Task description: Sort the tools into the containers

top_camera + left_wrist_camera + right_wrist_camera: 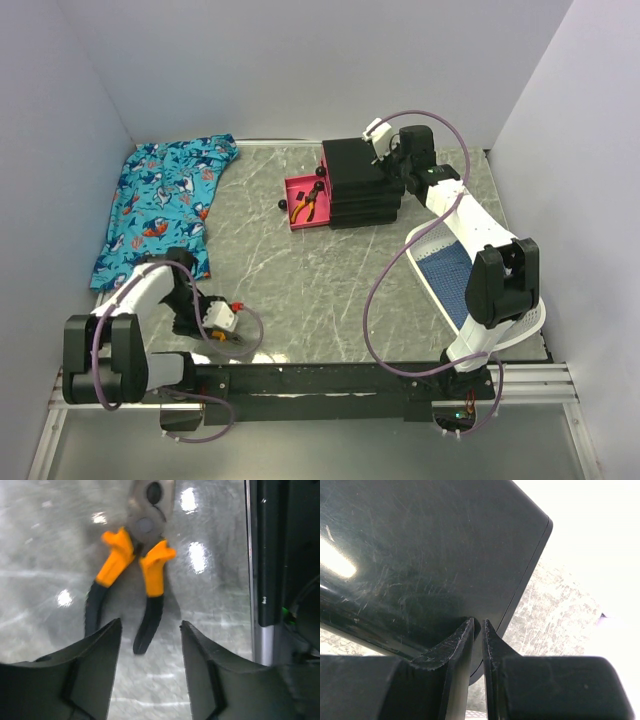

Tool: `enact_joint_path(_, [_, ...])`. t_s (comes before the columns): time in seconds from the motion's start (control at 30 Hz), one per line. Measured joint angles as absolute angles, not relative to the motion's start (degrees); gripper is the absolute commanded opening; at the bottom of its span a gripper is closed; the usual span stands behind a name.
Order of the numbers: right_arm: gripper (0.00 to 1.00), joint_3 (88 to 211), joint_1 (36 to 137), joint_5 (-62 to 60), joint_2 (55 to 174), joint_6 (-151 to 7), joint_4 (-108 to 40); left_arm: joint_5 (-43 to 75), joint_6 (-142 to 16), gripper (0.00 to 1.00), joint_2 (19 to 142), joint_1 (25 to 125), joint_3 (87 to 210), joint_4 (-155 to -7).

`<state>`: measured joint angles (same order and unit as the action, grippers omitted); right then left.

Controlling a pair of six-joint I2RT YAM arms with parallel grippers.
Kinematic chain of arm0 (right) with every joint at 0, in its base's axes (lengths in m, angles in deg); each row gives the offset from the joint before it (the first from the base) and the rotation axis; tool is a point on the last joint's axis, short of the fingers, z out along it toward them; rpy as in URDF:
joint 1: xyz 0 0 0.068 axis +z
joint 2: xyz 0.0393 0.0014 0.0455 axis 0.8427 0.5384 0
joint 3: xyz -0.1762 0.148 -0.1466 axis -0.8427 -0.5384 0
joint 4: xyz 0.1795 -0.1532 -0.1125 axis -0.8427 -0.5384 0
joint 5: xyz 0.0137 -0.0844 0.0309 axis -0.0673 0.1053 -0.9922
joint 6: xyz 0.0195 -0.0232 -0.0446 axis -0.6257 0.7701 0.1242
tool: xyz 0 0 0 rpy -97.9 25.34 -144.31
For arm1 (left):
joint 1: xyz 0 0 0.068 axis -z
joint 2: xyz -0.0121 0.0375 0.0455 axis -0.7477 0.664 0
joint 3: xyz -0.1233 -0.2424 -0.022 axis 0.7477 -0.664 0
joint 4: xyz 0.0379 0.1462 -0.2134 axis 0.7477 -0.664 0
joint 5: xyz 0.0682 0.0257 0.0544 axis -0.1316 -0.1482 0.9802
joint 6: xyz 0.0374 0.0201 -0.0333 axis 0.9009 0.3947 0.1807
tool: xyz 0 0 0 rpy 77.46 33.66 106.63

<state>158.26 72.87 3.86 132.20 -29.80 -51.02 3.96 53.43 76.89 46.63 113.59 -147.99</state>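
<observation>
Orange-and-black-handled pliers lie flat on the grey table near its front edge. My left gripper hangs open just above them, and the end of one black handle shows between its fingertips without touching. From above, this gripper is at the front left over the pliers. A pink drawer stands pulled out of the black cabinet and holds another pair of pliers. My right gripper rests on the cabinet top, jaws almost together with nothing between them.
A shark-patterned blue cloth lies at the back left. A white basket with a blue mat stands at the right, under the right arm. The black base rail runs close beside the left gripper. A small red connector sits on the left gripper.
</observation>
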Motion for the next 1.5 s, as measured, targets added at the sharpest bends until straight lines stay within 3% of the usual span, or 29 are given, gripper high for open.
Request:
enact_joint_path(0.03, [0.21, 158.3, 72.9, 3.9, 132.2, -29.8, -51.0, 4.4, 53.5, 0.5, 76.8, 47.5, 112.6, -146.7])
enact_joint_path(0.07, [0.21, 158.3, 72.9, 3.9, 132.2, -29.8, -51.0, 4.8, 53.5, 0.4, 76.7, 48.2, 111.6, -145.8])
enact_joint_path(0.13, [0.21, 158.3, 73.0, 3.9, 132.2, -29.8, -51.0, 5.5, 53.7, 0.3, 74.8, 50.0, 109.8, -143.3])
enact_joint_path(0.2, [0.21, 158.3, 73.0, 3.9, 132.2, -29.8, -51.1, 6.6, 53.8, 0.11, 72.1, 51.7, 108.0, -140.7])
enact_joint_path(0.27, [0.21, 158.3, 73.0, 3.9, 132.2, -29.8, -51.0, 6.8, 53.6, 0.01, 71.0, 52.4, 107.6, -140.6])
enact_joint_path(0.43, [0.21, 157.9, 73.0, 3.9, 132.1, -29.6, -50.7, 6.5, 53.3, 0.01, 72.7, 52.4, 112.2, -144.8])
enact_joint_path(0.67, [0.21, 157.9, 73.0, 3.9, 132.1, -29.6, -50.7, -3.1, 47.2, 0.01, 76.7, 52.3, 134.8, -147.1])
enact_joint_path(1.0, [0.21, 157.9, 73.0, 3.9, 132.1, -29.5, -50.6, -6.0, 7.9, 0.01, 106.3, 56.1, 164.9, -130.5])
enact_joint_path(1.2, [0.21, 157.9, 73.1, 3.9, 132.1, -29.3, -50.6, -2.3, -4.8, 0.02, 120.2, 64.4, 185.0, -129.4])
enact_joint_path(1.5, [0.21, 157.5, 73.3, 4.4, 132.0, -28.7, -50.2, -5.6, -22.6, 0.01, 132.1, 68.1, 197.3, -131.9])
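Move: The orange-handled pliers lie just below the open left fingers, one handle between the tips, their middle about 5 cm right, 1 back and 2 down. The open pink drawer, holding another pliers, is roughly 34 cm ahead, 28 right and a couple higher; the blue cloth's middle lies some 33 cm ahead and 18 left. From the right hand the orange-handled pliers are about 36 cm back, 52 left and 21 below. Left fingers pinch one pliers handle, lift, and swing about 35 cm forward, then right over the open drawer. ##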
